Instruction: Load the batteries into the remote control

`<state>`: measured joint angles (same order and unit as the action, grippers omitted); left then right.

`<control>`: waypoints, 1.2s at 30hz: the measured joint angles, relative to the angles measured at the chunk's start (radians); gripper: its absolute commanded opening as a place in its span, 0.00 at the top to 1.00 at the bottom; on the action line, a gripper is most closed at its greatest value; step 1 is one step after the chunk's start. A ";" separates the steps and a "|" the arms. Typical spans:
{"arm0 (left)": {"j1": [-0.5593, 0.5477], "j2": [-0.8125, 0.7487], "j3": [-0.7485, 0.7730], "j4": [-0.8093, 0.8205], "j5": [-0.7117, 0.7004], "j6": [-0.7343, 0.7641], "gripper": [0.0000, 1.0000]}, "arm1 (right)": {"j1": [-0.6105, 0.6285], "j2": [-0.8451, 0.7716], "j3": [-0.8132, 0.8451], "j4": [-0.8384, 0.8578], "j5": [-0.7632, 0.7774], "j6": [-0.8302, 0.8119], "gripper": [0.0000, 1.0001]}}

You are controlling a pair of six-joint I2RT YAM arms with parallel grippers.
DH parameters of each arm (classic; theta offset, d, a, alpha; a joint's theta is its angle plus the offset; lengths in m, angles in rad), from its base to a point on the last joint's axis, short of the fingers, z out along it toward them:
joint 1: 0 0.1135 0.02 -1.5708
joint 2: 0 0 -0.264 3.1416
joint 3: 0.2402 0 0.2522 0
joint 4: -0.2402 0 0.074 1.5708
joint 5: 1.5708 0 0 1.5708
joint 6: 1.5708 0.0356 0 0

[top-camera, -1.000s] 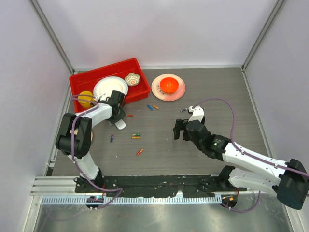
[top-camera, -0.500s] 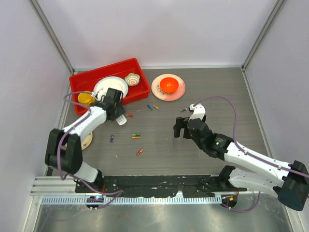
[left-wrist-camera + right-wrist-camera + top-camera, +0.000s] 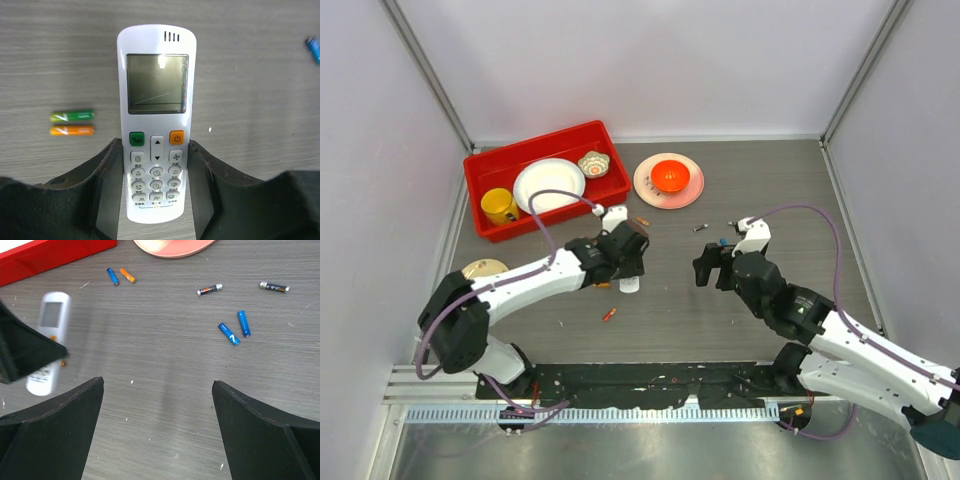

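My left gripper [image 3: 625,262] is shut on the lower, button end of the white remote control [image 3: 156,100], which lies face up with its screen and buttons showing; its back is hidden. In the right wrist view the remote control [image 3: 48,335] sits at the far left. A green battery [image 3: 72,116] and an orange battery [image 3: 72,130] lie side by side left of it. Two blue batteries [image 3: 228,333] and two black ones [image 3: 209,289] lie ahead of my open right gripper [image 3: 157,382], which hovers over bare table with nothing between its fingers. A red battery [image 3: 609,315] lies nearer the front.
A red bin [image 3: 535,146] at the back left holds a yellow cup [image 3: 500,205], a white plate [image 3: 549,185] and a small bowl [image 3: 593,163]. A pink plate [image 3: 642,185] carries an orange bowl [image 3: 670,175]. A cream plate [image 3: 485,268] lies at the left.
My left arm has swung from beside the red bin to the table's middle, its gripper closing on the remote control and carrying it along. My right arm has shifted a little to the right.
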<state>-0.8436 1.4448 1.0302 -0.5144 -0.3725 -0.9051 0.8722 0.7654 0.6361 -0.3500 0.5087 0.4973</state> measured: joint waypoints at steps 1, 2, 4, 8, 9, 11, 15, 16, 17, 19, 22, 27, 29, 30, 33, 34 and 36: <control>-0.024 0.027 0.004 0.004 -0.001 0.000 1.00 | 0.000 -0.014 0.000 -0.011 -0.005 0.008 0.05; -0.042 0.054 0.005 0.013 0.003 0.000 1.00 | 0.000 -0.024 -0.001 -0.019 -0.007 0.014 0.05; -0.056 0.084 -0.002 0.044 0.024 0.003 1.00 | 0.000 -0.051 -0.011 -0.031 -0.011 0.030 0.05; -0.058 0.069 -0.127 0.275 0.126 0.008 1.00 | 0.000 -0.135 -0.060 -0.056 -0.009 0.066 0.05; -0.058 0.057 -0.179 0.353 0.152 0.007 1.00 | 0.000 -0.153 -0.072 -0.059 -0.009 0.074 0.05; -0.058 0.026 -0.292 0.510 0.197 0.002 1.00 | 0.000 -0.201 -0.105 -0.066 -0.010 0.096 0.05; -0.058 -0.011 -0.463 0.785 0.253 -0.005 1.00 | 0.000 -0.264 -0.151 -0.074 -0.019 0.118 0.05; -0.058 -0.014 -0.485 0.844 0.267 -0.006 1.00 | 0.000 -0.273 -0.158 -0.073 -0.027 0.122 0.05; -0.058 -0.016 -0.499 0.891 0.277 -0.007 1.00 | 0.000 -0.280 -0.163 -0.072 -0.040 0.126 0.05; -0.058 -0.036 -0.534 1.017 0.298 -0.013 1.00 | 0.000 -0.283 -0.174 -0.061 -0.072 0.130 0.05; -0.058 -0.089 -0.607 1.218 0.312 -0.030 1.00 | 0.000 -0.282 -0.191 -0.031 -0.145 0.132 0.05; -0.048 -0.118 -0.734 1.563 0.338 -0.087 1.00 | 0.000 -0.280 -0.239 0.072 -0.283 0.157 0.05; -0.039 -0.085 -0.752 1.653 0.370 -0.127 1.00 | 0.000 -0.285 -0.267 0.120 -0.333 0.171 0.05; -0.034 -0.064 -0.756 1.682 0.390 -0.148 1.00 | 0.000 -0.291 -0.283 0.147 -0.363 0.182 0.05; -0.023 -0.028 -0.757 1.711 0.449 -0.208 1.00 | 0.000 -0.313 -0.320 0.222 -0.441 0.214 0.05; -0.021 -0.029 -0.758 1.719 0.465 -0.219 1.00 | 0.000 -0.321 -0.330 0.248 -0.469 0.222 0.05; -0.021 -0.041 -0.758 1.738 0.492 -0.236 1.00 | 0.000 -0.332 -0.341 0.298 -0.513 0.238 0.05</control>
<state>-0.8642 1.4040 0.2726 1.2232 0.1200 -1.1412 0.8722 0.4339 0.2951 -0.0521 -0.0040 0.7353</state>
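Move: The remote is already pinched in the left fingers, and the right gripper it goes to meet stands about 21 cm to the left hand's right, some 4 cm nearer the base and 7 cm higher. The green and orange batteries lie about 6 cm left of the left hand, within 1 cm ahead and behind, 11 cm below. From the right hand the remote is roughly 21 cm left, 5 cm ahead and 5 cm lower; the blue pair lies 14 cm ahead, 3 cm right, 17 cm below. Keep the remote pinched and bring the left gripper right and back, some 10 cm in all, dipping about 5 cm before climbing above its starting height, while swinging its fingers up to the right by roughly 60 degrees so the remote's back faces the right gripper. Draw the open right gripper back about 8 cm, drifting slightly right and then sweeping left towards the remote, rolling and turning counter-clockwise. ##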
